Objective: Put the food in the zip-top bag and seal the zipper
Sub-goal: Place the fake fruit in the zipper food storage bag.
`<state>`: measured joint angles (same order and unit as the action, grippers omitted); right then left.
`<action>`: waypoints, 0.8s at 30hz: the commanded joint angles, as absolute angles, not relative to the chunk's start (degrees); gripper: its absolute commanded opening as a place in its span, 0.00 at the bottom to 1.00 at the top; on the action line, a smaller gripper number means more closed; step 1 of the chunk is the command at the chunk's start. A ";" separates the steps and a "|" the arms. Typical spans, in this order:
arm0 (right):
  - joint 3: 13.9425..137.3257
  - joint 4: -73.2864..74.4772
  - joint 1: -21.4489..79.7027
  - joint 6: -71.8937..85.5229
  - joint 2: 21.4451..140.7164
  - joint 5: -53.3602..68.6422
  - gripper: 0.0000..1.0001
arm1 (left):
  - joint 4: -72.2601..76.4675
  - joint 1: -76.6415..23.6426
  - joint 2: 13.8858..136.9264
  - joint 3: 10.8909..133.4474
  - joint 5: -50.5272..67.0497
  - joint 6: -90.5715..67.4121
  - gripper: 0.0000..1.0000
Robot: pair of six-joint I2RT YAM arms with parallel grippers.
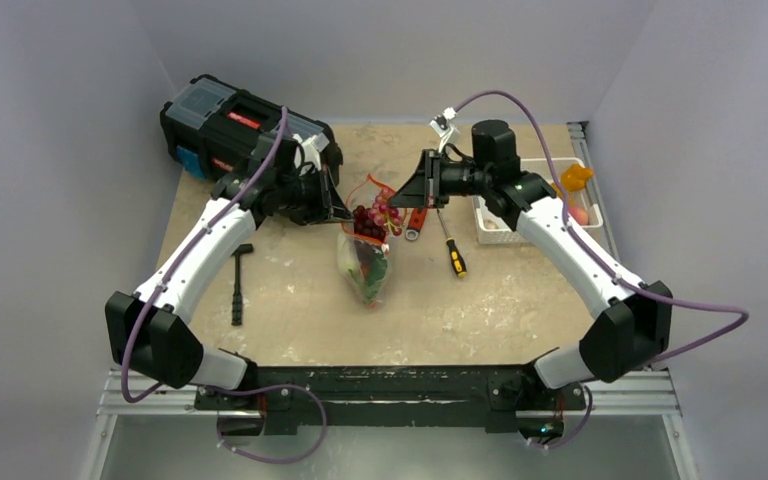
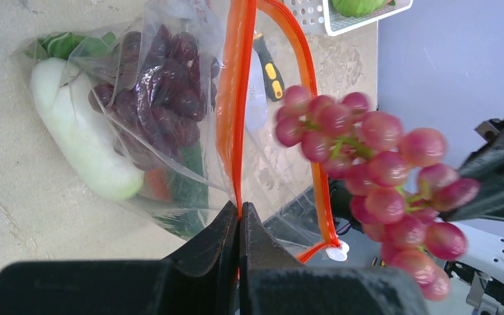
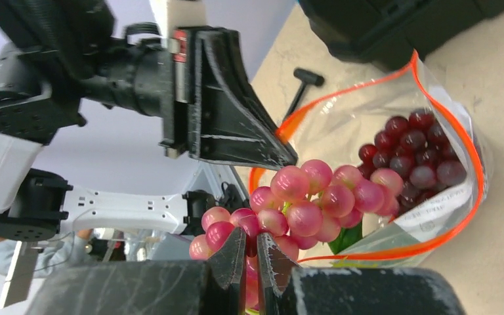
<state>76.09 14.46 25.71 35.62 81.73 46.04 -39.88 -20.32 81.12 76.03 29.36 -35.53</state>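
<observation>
The clear zip-top bag (image 1: 365,265) lies mid-table with its mouth lifted toward the back. My left gripper (image 2: 239,210) is shut on one side of the red-orange zipper (image 2: 233,98) and holds the mouth apart. Inside the bag are a dark purple grape bunch (image 2: 164,92), a white radish (image 2: 79,138), leafy greens (image 2: 65,44) and an orange piece (image 2: 159,185). My right gripper (image 3: 249,237) is shut on a pink-red grape bunch (image 3: 308,203). That bunch hangs in the air right at the open mouth, beside the left fingers (image 3: 236,125).
A white slotted basket (image 1: 535,205) at the back right holds an orange piece (image 1: 575,178), a pink fruit (image 1: 578,213) and a green cabbage (image 2: 357,5). A red-handled wrench (image 1: 417,220) and a yellow-black screwdriver (image 1: 453,250) lie right of the bag. A black toolbox (image 1: 230,125) and a black tool (image 1: 239,285) are on the left.
</observation>
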 commanded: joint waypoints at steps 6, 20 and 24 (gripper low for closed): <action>78.90 18.51 25.79 45.37 88.27 51.90 0.00 | -37.36 -19.95 80.34 76.38 30.41 -35.96 0.00; 85.44 28.06 30.37 41.79 97.65 43.56 0.00 | -37.18 -19.95 80.00 76.47 30.76 -35.78 0.00; 90.17 32.95 32.16 37.47 100.29 37.40 0.00 | -37.18 -19.89 80.07 76.46 30.81 -35.78 0.00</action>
<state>84.27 28.01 30.57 42.63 99.68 44.14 -39.88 -20.32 81.12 76.03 29.41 -35.53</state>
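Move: The mouth of the bag lies about 9 cm below the right hand, some 3 cm to its left and 2 cm ahead; this hand already holds the pink grapes. The dark grapes inside the bag are roughly 13 cm below it, 4 cm left and 3 cm ahead. The left gripper's tips, pinching the rim, are about 8 cm left of the right hand, level fore and aft, and 8 cm lower. From the left hand the mouth's middle is some 5 cm right and 1 cm ahead, nearly level. Down about 10 cm, the right hand lowers the pink grapes into the open mouth of the bag, its closed fingers tipping downward by nearly 30 degrees. It also works some 4 cm left towards the left gripper, mostly as the descent runs out. The left hand stays put and keeps its pinch on the orange rim. ##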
